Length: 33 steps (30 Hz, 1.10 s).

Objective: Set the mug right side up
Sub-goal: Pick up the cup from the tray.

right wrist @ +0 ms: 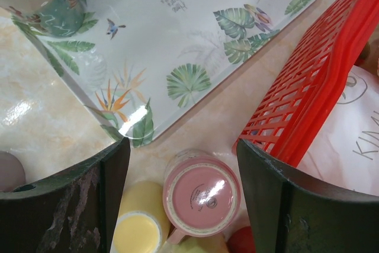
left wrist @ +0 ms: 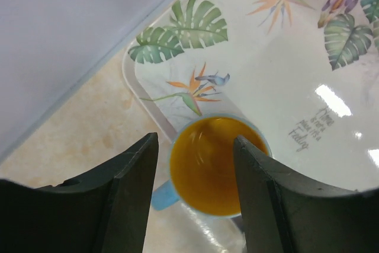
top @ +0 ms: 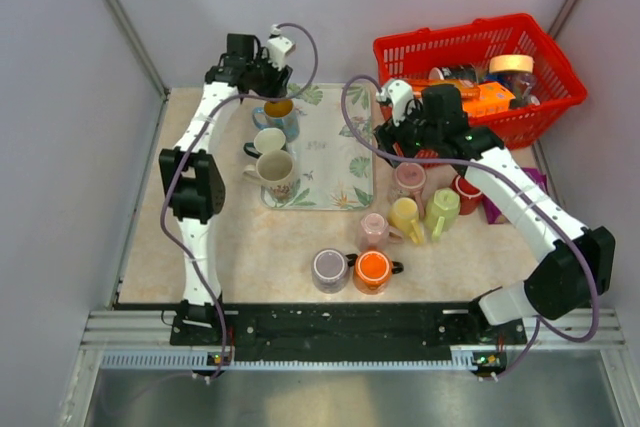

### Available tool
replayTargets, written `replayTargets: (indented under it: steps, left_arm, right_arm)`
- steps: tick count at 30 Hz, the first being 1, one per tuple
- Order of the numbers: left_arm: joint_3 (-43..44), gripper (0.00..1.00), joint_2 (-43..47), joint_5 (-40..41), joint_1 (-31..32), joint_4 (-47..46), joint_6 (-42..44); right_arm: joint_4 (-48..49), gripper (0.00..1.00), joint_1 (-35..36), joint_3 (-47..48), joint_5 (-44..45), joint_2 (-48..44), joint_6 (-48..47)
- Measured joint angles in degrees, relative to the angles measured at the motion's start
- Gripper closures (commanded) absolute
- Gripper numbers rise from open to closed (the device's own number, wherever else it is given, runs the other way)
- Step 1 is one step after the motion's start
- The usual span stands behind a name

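A pink mug [right wrist: 201, 191] stands upside down, base up, on the table between the leaf-print tray [right wrist: 177, 28] and the red basket [right wrist: 320, 87]. My right gripper [right wrist: 183, 143] hangs open well above it, fingers clear of it; from the top view the same mug [top: 408, 179] sits under that gripper [top: 405, 147]. A blue mug with an orange inside [left wrist: 216, 164] stands upright on the tray's far corner [left wrist: 142, 81]. My left gripper [left wrist: 195, 140] is open over it, jaws above the rim.
A white mug [top: 268, 141] and a cream floral mug [top: 274, 171] stand on the tray [top: 335, 147]. Yellow [top: 406, 217], green [top: 442, 209], red [top: 467, 190], pink [top: 373, 231], grey [top: 329, 269] and orange [top: 372, 270] mugs crowd the table. The basket [top: 480, 72] holds groceries.
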<state>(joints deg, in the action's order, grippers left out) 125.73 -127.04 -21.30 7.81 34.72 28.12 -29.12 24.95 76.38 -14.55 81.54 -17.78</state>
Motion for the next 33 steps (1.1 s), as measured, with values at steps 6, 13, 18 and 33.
replayTargets:
  steps: [6, 13, 18, 33]
  left_arm:
    - [1.88, 0.40, -4.61, 9.09, 1.16, 0.07, -10.10]
    - [2.54, 0.41, -5.88, 13.53, -0.48, 2.89, -16.70]
    - [3.06, 0.41, -5.88, 14.80, -0.37, 5.40, -18.97]
    - [3.10, 0.42, -5.64, 15.72, -0.24, 12.59, -19.39]
  right_arm:
    - [-0.13, 0.27, 0.00, 0.00, 0.07, -0.04, 0.02]
    - [-0.22, 0.27, 0.00, 0.00, 0.04, -0.04, 0.04]
    - [-0.22, 0.27, 0.00, 0.00, -0.11, -0.04, 0.02]
    - [0.37, 0.27, 0.00, -2.64, -1.07, -0.04, 0.33]
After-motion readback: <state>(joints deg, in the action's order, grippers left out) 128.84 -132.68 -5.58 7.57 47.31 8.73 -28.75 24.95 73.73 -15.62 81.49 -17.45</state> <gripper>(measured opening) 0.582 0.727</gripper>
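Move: The blue mug with the brown inside stands on the tray almost under my left hand, its middle about 13 cm below and some 2 cm back, level sideways. The dark green mug is close behind it, roughly 11 cm back and 2 cm left of my left hand; the cream floral mug is about 19 cm back, straight behind. From my right hand the blue mug lies some 20 cm ahead, 27 cm left and 16 cm below. I lower my open left hand about 7 cm towards the blue mug's rim, swinging some 4 cm left, with a short dip forward and then a draw back, so the fingers end astride the rim on its handle side. Meanwhile the wrist turns about 25 degrees counter-clockwise and tips the fingers some 20 degrees further down. My right hand sinks about 2 cm at the end. ##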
